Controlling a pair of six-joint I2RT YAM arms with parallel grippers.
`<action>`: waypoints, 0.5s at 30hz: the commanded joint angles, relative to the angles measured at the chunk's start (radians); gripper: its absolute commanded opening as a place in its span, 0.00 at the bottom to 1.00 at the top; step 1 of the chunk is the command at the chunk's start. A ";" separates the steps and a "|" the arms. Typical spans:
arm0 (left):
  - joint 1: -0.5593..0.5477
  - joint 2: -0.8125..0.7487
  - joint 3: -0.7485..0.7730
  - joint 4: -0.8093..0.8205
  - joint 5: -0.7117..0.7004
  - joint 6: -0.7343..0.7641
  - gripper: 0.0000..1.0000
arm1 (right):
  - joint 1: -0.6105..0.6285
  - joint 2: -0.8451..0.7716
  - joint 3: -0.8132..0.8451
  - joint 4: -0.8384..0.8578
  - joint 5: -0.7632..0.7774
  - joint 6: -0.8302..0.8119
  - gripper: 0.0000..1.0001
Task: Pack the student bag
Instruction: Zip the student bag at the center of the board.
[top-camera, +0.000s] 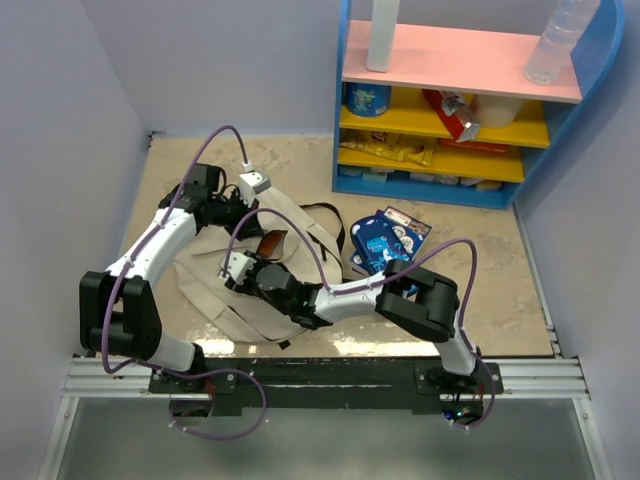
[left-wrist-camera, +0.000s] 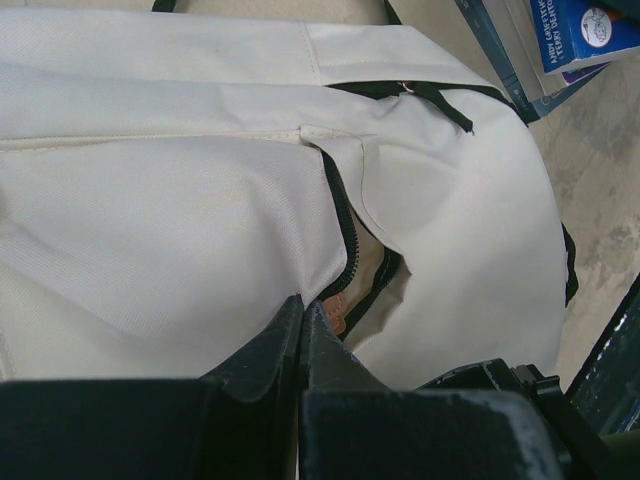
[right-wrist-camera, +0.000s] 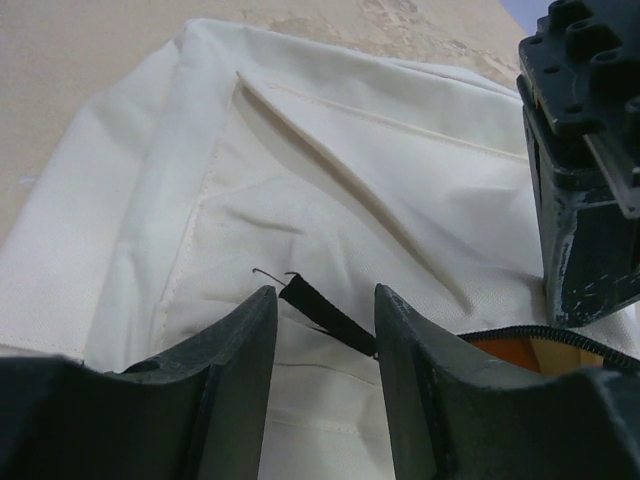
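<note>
The student bag (top-camera: 262, 290), a beige canvas backpack, lies on the floor between both arms, and its dark zipper (left-wrist-camera: 345, 215) is partly undone. Something orange-brown (left-wrist-camera: 336, 312) shows inside the gap. My left gripper (left-wrist-camera: 300, 305) is shut, its tips pinched on the bag's fabric at the edge of the zipper opening; from above, my left gripper (top-camera: 232, 215) is over the bag's top. My right gripper (right-wrist-camera: 325, 292) hangs open over the bag's front, and a short black pull strap (right-wrist-camera: 322, 314) lies between its fingers. The left gripper's body (right-wrist-camera: 580, 170) stands just behind it.
A blue shelf unit (top-camera: 450, 100) with pink and yellow boards stands at the back right, with a plastic bottle (top-camera: 560, 40) on top. Blue-covered books (top-camera: 385, 240) lie on the floor right of the bag. Walls close in on both sides.
</note>
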 joint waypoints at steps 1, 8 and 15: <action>0.003 -0.040 0.049 0.025 0.035 -0.011 0.00 | -0.024 0.019 0.063 -0.025 -0.023 0.031 0.44; 0.003 -0.038 0.045 0.030 0.035 -0.011 0.00 | -0.038 0.022 0.080 -0.048 -0.038 0.046 0.21; 0.003 -0.032 0.037 0.052 0.015 -0.025 0.19 | -0.038 -0.013 0.046 -0.036 -0.038 0.066 0.00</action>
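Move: The black zipper pull of the student bag lies just off the right fingertips, about 2 cm ahead, level sideways and 1 cm lower, standing between the half-open fingers. The bag's opening, with the brown wallet in it, is some 6 cm ahead and 7 cm to the right of the right hand; the left fingertips are about 7 cm ahead and 2 cm to the right. From the left hand the pull lies about 5 cm back, 2 cm left and slightly lower. The zipper pull is taken between the right fingertips: that hand edges about 1.5 cm forward, sinking a little, while its fingers shut from half open, then stays put as they finish closing and pinch the pull near its loose cord end. The left hand stays in place at the rim of the opening, its tips barely starting to part. ##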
